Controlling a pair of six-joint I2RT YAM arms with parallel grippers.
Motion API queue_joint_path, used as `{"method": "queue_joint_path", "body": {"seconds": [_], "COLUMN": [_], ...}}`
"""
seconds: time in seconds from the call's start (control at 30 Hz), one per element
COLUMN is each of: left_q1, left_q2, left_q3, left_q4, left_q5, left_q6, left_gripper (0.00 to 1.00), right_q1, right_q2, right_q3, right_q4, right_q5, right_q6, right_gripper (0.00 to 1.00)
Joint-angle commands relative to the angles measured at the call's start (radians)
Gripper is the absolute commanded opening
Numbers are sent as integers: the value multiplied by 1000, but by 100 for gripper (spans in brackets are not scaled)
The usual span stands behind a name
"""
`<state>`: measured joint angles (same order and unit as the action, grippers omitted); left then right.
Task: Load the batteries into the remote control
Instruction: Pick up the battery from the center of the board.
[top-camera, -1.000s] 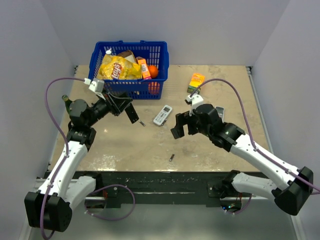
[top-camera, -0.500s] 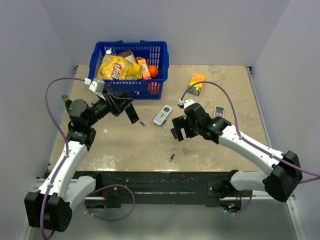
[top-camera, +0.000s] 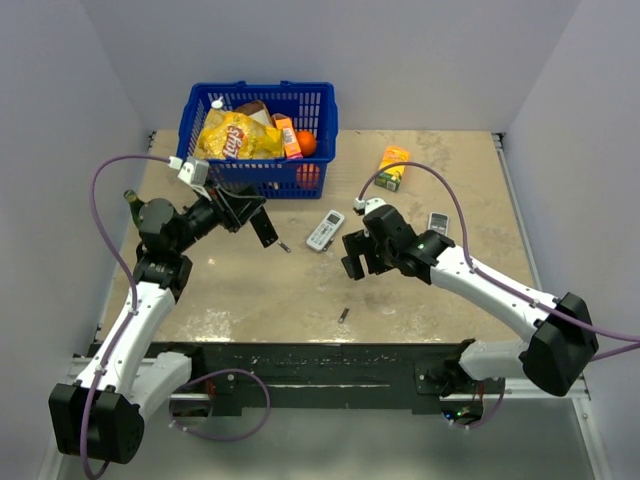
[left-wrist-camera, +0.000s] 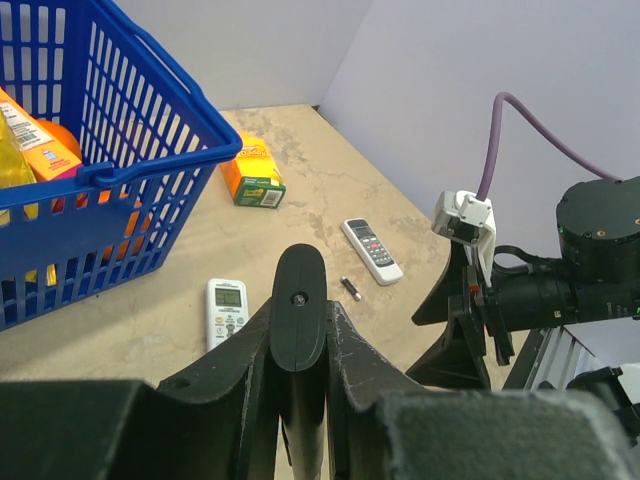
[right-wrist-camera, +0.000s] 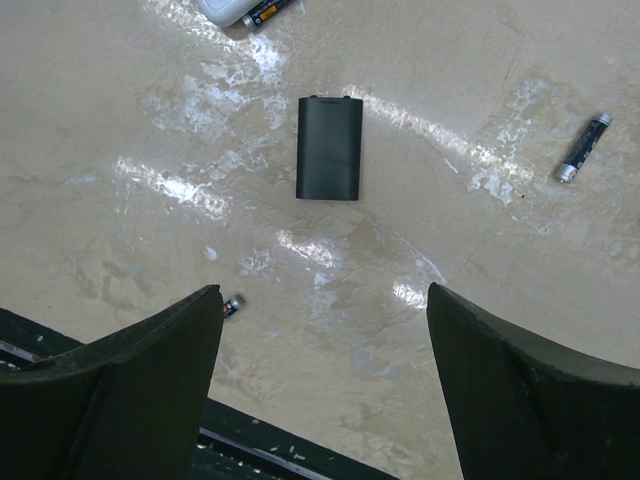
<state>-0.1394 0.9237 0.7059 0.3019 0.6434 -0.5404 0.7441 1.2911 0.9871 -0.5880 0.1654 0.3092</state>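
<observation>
My left gripper (top-camera: 258, 197) is shut on the slim black remote control (left-wrist-camera: 299, 310) and holds it above the table's left half. My right gripper (top-camera: 356, 262) is open and empty above the table's middle (right-wrist-camera: 322, 300). A black battery cover (right-wrist-camera: 329, 160) lies flat on the table ahead of it. One battery (right-wrist-camera: 582, 147) lies to the right. Another (right-wrist-camera: 233, 304) peeks out beside my left finger near the front edge, and shows in the top view (top-camera: 343, 315). A third battery (top-camera: 285, 246) lies below the held remote.
A white remote with a screen (top-camera: 325, 230) lies mid-table. A white remote with grey buttons (top-camera: 438, 222) lies to the right. An orange juice box (top-camera: 392, 167) stands behind. A blue basket (top-camera: 322, 120) of groceries stands at the back left. The table's black front edge (right-wrist-camera: 260, 440) is close.
My right arm has turned and come lower, uncovering more of the white remote with grey buttons. Its gripper stays open. My left arm and the black remote have not moved.
</observation>
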Motion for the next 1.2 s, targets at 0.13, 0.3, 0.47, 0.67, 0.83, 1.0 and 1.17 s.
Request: {"method": "queue_joint_path", "body": {"seconds": [0.13,0.3,0.47,0.67,0.83,1.0,1.17], "left_q1": [0,0,0,6,20,20,20], "left_q2": [-3,4,1,4,1,-29,-83], "left_q3": [4,4,10,58,90,106,53], "left_q4": [49,52,37,-142,-276,-412,-438], "left_q5": [19,29,0,-209,-364,-551,-634], "left_q6": [-9,-13,-4,46,79,143,163], "left_gripper": [0,0,0,0,0,0,0], "right_q1": [-2,-3,-3,1,49,123,166], "right_q2": [7,16,42,111,244,414,629], "right_q3": [-5,-13,-15,41,151,342,536], "right_q4": [53,77,123,160,201,206,169], "right_q5": [-47,-61,-110,-135,-130,-98,-57], "right_q6": [16,18,1,-18,-39,-82,-136], "right_gripper": [81,80,76,63,56,55,52]}}
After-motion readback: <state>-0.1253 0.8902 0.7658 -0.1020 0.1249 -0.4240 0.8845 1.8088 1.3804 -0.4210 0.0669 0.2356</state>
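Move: The battery left of the white remote lies about 10 cm ahead of the right hand and 19 cm to its left, some 12 cm lower. Nearer in, the battery cover sits 5 cm ahead and 2 cm left; the white remote is 15 cm ahead and 8 cm left, with another battery by its near side, 11 cm ahead and 8 cm left. From the left hand, the aimed-at battery is 5 cm ahead, 6 cm right and 30 cm down. Towards that battery on the table the right hand first eases left and down, then sweeps left fast, some 15 cm in all, drawing forward about 5 cm and turning counter-clockwise 15 degrees, its fingers narrowing to roughly half open around nothing. The left hand, still gripping the black remote, later swings left and sinks, also easing forward and turning some 30 degrees counter-clockwise. ##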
